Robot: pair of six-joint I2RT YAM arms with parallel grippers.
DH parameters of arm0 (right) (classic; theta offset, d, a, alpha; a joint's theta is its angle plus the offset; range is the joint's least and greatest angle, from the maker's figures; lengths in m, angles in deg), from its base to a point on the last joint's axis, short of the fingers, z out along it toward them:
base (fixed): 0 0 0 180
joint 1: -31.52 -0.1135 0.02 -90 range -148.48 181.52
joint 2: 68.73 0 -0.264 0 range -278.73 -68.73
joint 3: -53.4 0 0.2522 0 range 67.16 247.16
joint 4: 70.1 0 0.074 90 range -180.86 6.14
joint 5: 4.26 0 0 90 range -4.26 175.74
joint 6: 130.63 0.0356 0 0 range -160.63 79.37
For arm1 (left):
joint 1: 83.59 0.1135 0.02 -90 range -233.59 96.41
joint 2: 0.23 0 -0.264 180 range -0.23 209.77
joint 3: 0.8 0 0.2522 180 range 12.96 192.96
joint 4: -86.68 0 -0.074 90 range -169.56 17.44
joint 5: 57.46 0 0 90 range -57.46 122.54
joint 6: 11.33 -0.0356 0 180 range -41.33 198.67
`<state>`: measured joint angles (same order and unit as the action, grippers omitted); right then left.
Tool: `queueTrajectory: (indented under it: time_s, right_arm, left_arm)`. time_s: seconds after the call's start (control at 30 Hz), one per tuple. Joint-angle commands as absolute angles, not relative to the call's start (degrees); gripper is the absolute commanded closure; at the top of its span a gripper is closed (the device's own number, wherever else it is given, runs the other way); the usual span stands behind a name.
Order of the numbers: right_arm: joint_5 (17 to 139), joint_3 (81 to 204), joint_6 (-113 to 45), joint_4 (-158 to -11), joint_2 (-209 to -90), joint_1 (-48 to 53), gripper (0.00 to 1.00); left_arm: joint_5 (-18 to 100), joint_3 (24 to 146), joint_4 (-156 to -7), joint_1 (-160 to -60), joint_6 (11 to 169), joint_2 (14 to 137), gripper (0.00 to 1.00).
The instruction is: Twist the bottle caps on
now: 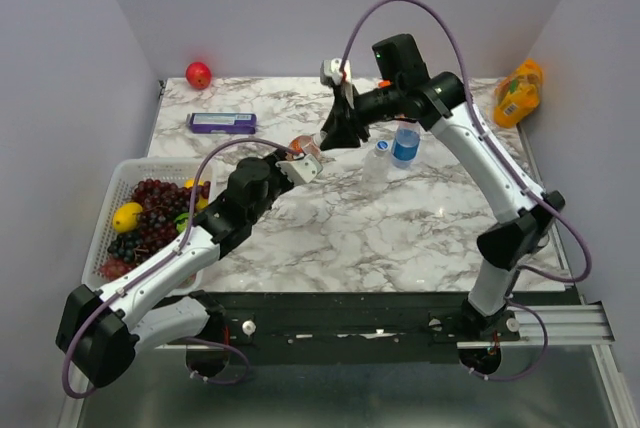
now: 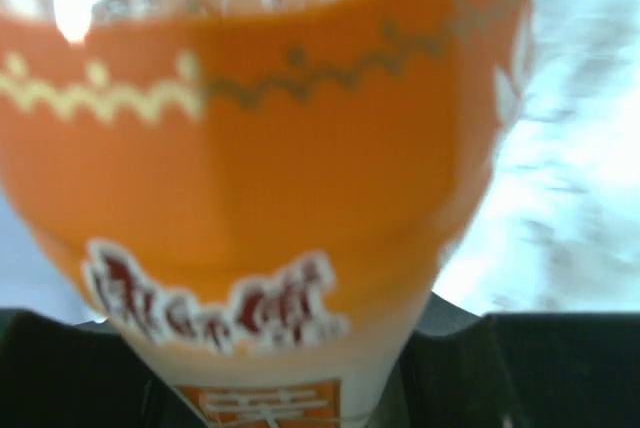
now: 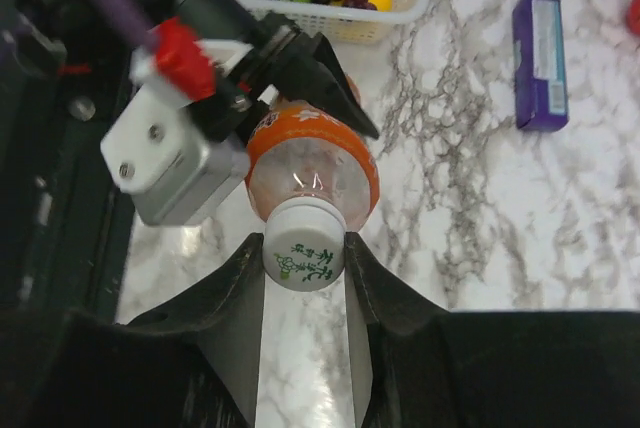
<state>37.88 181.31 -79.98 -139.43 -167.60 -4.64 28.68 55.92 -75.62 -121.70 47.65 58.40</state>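
Note:
The bottle with an orange label (image 1: 303, 144) is held tilted above the table's middle, and it fills the left wrist view (image 2: 260, 168). My left gripper (image 1: 297, 160) is shut on its body; the dark fingers (image 2: 560, 368) flank it. A whitish cap (image 3: 304, 244) with green print sits on the bottle's neck (image 3: 310, 173). My right gripper (image 3: 305, 258) is shut on that cap, one finger touching each side. The blue-labelled bottle (image 1: 406, 143) stands at the back right with the all-clear bottle (image 1: 382, 147) beside it. The blue cap is on the all-clear bottle.
A white basket (image 1: 112, 180) of grapes and fruit stands at the left, also in the right wrist view (image 3: 400, 8). A purple box (image 1: 222, 122) and a red apple (image 1: 198, 74) lie at the back left. A yellow-orange pouch (image 1: 518, 93) is at the back right.

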Motion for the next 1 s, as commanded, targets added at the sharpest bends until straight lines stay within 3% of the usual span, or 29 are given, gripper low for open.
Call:
queueTrajectory:
  time_s: [0.0,0.1,0.33,0.47,0.57,0.67,0.8,0.93,0.97]
  right_arm:
    - [25.8,190.3,-41.4,-141.5,-179.5,0.0,1.0]
    - [20.6,185.7,-26.9,-133.4,-180.7,2.3,1.0]
    - [19.9,185.3,-23.2,-131.8,-182.6,2.9,0.99]
    - [20.3,189.0,-27.0,-131.1,-181.5,4.7,0.5]
    - [22.2,190.9,-35.4,-131.3,-178.7,6.4,0.36]
    - [25.1,188.4,-44.8,-130.6,-173.2,6.8,0.27]
    - [27.6,165.6,-40.8,-105.9,-161.9,6.6,0.21]
    - [29.8,163.2,-37.6,-102.0,-160.7,6.3,0.19]
    - [29.5,163.3,-37.2,-101.8,-160.9,6.3,0.13]
  left_arm:
    - [3.6,51.6,-103.1,-122.3,33.1,60.4,1.0]
    - [3.4,49.3,-108.9,-122.4,25.6,60.2,1.0]
    - [3.0,48.9,-106.2,-123.3,22.6,59.9,1.0]
    - [5.8,50.2,-95.8,-123.3,29.2,59.4,1.0]
    - [8.7,53.2,-83.5,-122.9,41.0,59.6,1.0]
    - [15.7,55.9,-74.7,-121.7,55.0,59.6,1.0]
    - [25.2,57.2,-71.7,-121.0,66.6,58.4,1.0]
    - [32.4,58.3,-72.8,-120.5,71.8,57.9,1.0]
    - [34.5,58.7,-73.0,-120.4,72.2,58.0,1.0]
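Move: The right fingers already grip the white cap, with its middle about at their hand point. From the left hand, which holds the orange-labelled bottle, that cap lies roughly 8 cm to the right, 2 cm ahead and 6 cm up. From the right hand the clear bottle stands about level ahead and some 12 cm right, and the blue-label bottle about 2 cm ahead and 19 cm right, both some 18 cm lower. Facing the cap, right fingers twist it clockwise some 55 degrees, release, retreat upward-right; left swings bottle leftward, returns. ##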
